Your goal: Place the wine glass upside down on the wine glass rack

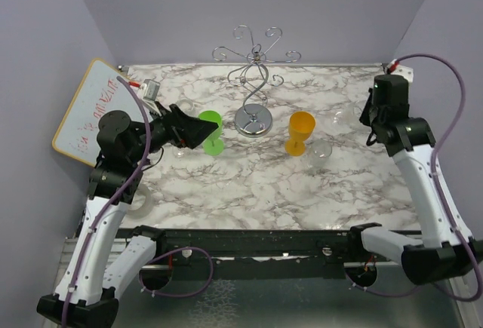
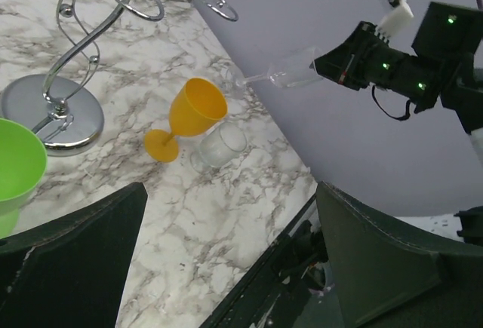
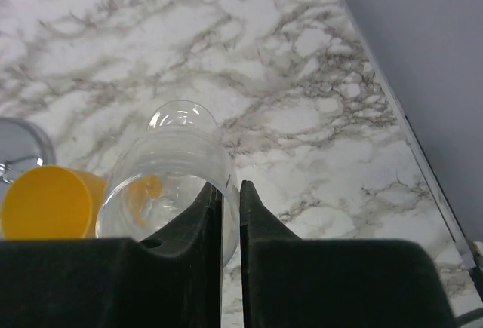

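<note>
The clear wine glass point(image 2: 290, 72) hangs sideways above the table's right side, stem pointing toward the rack. My right gripper point(image 3: 230, 200) is shut on its rim, one finger inside the bowl point(image 3: 170, 170) and one outside. From the top view this glass point(image 1: 348, 114) shows only faintly beside the right gripper point(image 1: 367, 113). The wine glass rack point(image 1: 255, 72), silver wire with scroll arms and a round base, stands at the back centre, also seen as the rack point(image 2: 72, 64) in the left wrist view. My left gripper point(image 1: 192, 130) is open, empty, well above a green glass point(image 1: 211, 128).
An orange glass point(image 1: 299, 132) stands right of the rack's base, with a second clear glass point(image 1: 321, 149) standing beside it. A whiteboard point(image 1: 90, 109) leans on the left wall. Purple walls close in the table on three sides.
</note>
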You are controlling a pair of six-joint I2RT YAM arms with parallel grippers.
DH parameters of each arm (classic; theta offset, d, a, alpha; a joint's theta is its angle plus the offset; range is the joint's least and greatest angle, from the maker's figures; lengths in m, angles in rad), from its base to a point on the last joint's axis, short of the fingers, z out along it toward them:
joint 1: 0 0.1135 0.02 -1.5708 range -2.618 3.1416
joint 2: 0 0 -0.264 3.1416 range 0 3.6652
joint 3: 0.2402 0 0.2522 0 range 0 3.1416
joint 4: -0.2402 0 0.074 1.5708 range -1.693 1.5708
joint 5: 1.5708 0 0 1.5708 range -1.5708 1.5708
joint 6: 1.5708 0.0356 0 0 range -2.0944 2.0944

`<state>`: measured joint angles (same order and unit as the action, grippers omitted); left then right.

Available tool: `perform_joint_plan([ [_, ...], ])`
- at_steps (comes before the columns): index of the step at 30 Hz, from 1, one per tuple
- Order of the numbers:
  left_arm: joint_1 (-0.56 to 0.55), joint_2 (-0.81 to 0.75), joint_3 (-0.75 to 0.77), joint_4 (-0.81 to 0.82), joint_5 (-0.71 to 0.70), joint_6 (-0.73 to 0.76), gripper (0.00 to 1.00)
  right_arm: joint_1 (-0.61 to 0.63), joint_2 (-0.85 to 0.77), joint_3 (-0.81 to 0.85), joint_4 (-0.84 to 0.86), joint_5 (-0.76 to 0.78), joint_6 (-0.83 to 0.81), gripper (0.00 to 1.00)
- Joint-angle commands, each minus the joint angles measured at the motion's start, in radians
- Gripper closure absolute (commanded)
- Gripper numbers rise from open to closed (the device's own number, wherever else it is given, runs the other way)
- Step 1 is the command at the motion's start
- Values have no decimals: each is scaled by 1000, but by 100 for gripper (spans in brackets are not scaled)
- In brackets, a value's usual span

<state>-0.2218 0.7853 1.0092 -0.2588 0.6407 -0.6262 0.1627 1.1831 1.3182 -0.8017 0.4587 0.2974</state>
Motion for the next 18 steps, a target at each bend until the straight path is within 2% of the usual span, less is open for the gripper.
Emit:
perform_joint_plan([
  [1,3,5,42,131,45,-208,4,2,-164,15,126,-29,63,99],
  [4,-18,21,6,321,82,-334,3,2,-273,-42,213,-135,122,99],
  [7,-92,54,2,417,17,-399,2,1,-371,-109,294,-223,197,99],
  [12,-318,156,76,441,-175,-402,2,1,-519,-199,400,-297,300,99],
  [18,-521,286,163,489,-409,-444,2,1,-660,-221,467,-310,384,99],
])
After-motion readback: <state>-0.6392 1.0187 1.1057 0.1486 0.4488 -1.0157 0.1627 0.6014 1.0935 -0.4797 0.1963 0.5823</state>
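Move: The right hand already holds the clear wine glass by its bowl, clear of the table; the rack stands some 15 cm ahead of that hand, 26 cm to its left, its middle 9 cm lower. The orange cup is about 5 cm ahead, 14 cm left and 19 cm below. From the empty left hand the held glass lies roughly 33 cm right, 14 cm ahead and 14 cm lower; the green cup is 15 cm straight ahead, 29 cm down. Up and back goes the right arm, about 13 cm of rise with 8 cm of retreat and a little leftward, swinging its fingers upward and rolling its left side up while keeping its pinch on the wine glass. The left hand, fingers still wide open, sweeps about 11 cm right and 7 cm up towards the held glass, its left side rolling down some 20 degrees and turning somewhat clockwise. ##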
